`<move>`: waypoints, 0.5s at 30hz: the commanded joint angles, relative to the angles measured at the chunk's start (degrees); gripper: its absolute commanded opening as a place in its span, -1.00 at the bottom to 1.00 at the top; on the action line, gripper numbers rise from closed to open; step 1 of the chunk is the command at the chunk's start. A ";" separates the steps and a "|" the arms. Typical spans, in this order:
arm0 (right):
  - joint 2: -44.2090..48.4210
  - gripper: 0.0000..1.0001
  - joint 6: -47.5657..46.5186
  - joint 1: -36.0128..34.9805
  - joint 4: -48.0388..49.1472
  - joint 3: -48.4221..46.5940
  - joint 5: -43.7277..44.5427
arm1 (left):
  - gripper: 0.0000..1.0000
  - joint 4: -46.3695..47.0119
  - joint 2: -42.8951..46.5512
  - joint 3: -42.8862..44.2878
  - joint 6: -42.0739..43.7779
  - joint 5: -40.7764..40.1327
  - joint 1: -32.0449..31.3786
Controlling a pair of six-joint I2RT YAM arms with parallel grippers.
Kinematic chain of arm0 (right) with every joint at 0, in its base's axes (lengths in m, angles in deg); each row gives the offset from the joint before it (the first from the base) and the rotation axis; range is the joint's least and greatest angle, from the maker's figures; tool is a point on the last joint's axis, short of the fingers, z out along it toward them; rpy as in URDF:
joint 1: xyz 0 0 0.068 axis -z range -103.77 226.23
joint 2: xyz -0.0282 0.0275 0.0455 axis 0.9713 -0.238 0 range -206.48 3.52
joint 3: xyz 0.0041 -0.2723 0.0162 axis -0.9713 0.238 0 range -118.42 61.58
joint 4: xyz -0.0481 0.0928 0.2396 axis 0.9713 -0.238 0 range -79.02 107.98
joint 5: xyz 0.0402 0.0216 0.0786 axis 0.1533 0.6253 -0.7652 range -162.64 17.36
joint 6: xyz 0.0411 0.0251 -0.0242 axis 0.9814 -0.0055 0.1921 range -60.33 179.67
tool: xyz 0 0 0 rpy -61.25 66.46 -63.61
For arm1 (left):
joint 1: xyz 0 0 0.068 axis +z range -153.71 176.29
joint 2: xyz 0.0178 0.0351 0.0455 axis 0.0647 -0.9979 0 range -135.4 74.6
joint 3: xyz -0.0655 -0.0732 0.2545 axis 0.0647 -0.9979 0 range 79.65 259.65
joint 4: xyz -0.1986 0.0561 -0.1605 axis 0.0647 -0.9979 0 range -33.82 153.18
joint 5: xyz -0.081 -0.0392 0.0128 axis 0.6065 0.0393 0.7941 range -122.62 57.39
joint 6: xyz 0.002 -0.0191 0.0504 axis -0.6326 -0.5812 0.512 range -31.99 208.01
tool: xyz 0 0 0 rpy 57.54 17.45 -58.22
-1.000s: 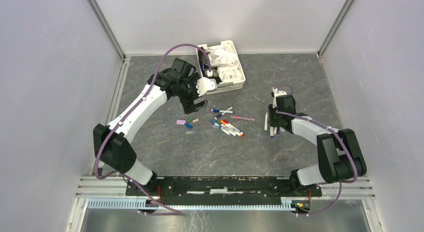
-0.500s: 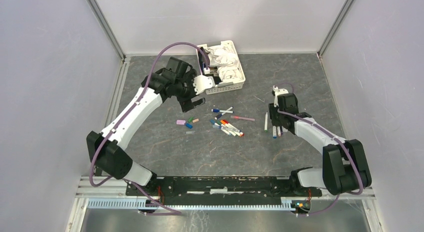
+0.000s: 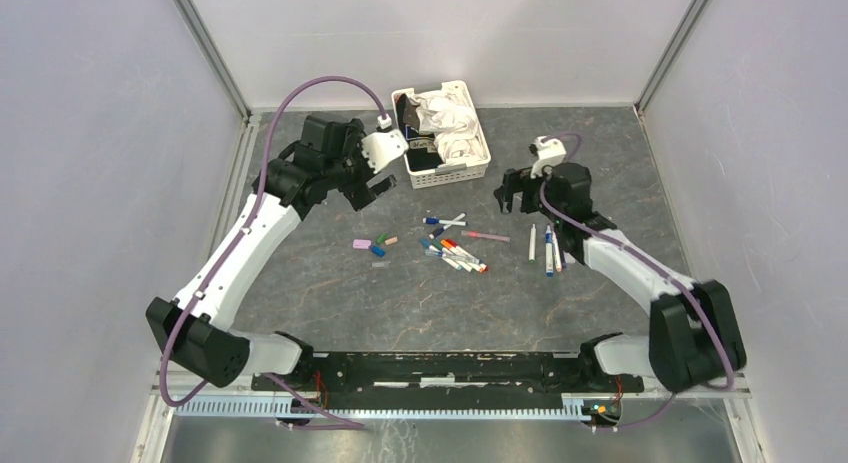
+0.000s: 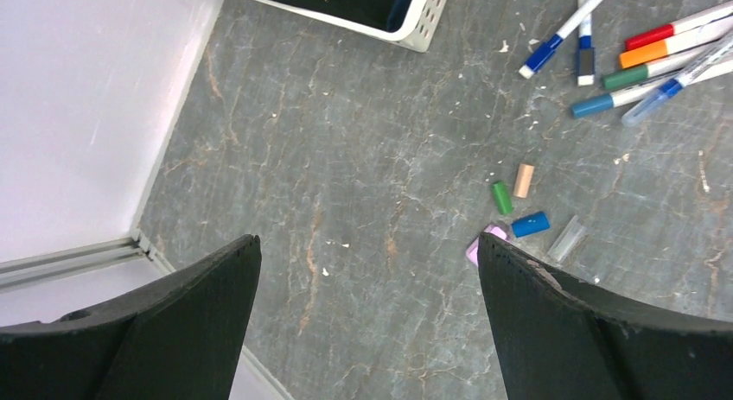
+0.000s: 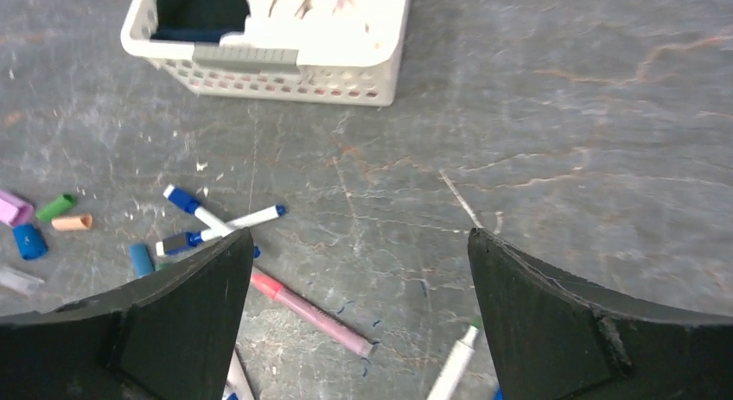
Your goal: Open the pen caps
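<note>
Loose pen caps (image 3: 375, 245) lie left of centre: green (image 4: 502, 197), peach (image 4: 523, 180), blue (image 4: 530, 224), pink (image 4: 481, 244) and a clear one (image 4: 567, 238). A cluster of pens (image 3: 455, 251) lies in the middle, and several more pens (image 3: 548, 248) lie to its right. My left gripper (image 3: 372, 189) hangs open and empty above the floor behind the caps; in its own view the left gripper (image 4: 367, 240) frames bare floor. My right gripper (image 3: 512, 193) is open and empty beyond the pens on the right. In its own view the right gripper (image 5: 359, 236) sits over a pink pen (image 5: 311, 312) and a green-tipped pen (image 5: 455, 361).
A white slotted basket (image 3: 472, 169) with crumpled white stuff stands at the back centre, between the two grippers; the basket's wall (image 5: 285, 80) is also seen from the right wrist. The enclosure wall and rail (image 4: 78, 253) run close on the left.
The right gripper opened, left its pen lying with the pens on the right, and rose back toward the basket. The left arm swung left, away from the basket, still open.
</note>
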 commanded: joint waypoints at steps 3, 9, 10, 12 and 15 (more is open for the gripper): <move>-13.07 0.96 -12.67 -8.38 -8.89 -13.04 -2.56 | 1.00 -1.28 1.35 0.51 -4.29 5.04 -0.04; -22.75 0.48 -22.90 -13.22 -15.10 -21.40 -10.74 | 1.00 -6.86 -0.68 2.12 -3.08 10.89 -0.06; -24.21 0.43 -23.98 -13.77 -15.97 -22.90 -11.16 | 1.00 -6.99 -1.01 2.03 -2.90 10.82 -0.03; -27.53 0.32 -26.01 -14.89 -18.14 -26.27 -11.50 | 1.00 -7.40 -1.24 1.88 -2.54 10.75 -0.01; -32.79 0.13 -28.56 -16.35 -21.90 -31.60 -11.80 | 1.00 -7.54 -1.27 1.74 -2.37 11.24 -0.02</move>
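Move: The right hand, empty and open, has the crossed blue markers about 17 cm to its left, roughly level fore-and-aft and some 16 cm below. The pink pen lies about 8 cm left and 4 cm back, the coloured marker bundle about 14 cm left and 9 cm back, and the white basket's middle some 20 cm ahead and 19 cm left. From the left hand the crossed blue markers are about 17 cm to the right, 2 cm ahead and 26 cm below. Towards the crossed blue markers, the right hand sweeps quickly left about 14 cm while sinking some 6.5 cm, staying above the table. It turns counter-clockwise by some 35 degrees, its left side dipping, and its fingers close from wide open to a bit over half. The empty left hand eases back and down about 3 cm each way, tipping slightly downward, fingers still wide open. ##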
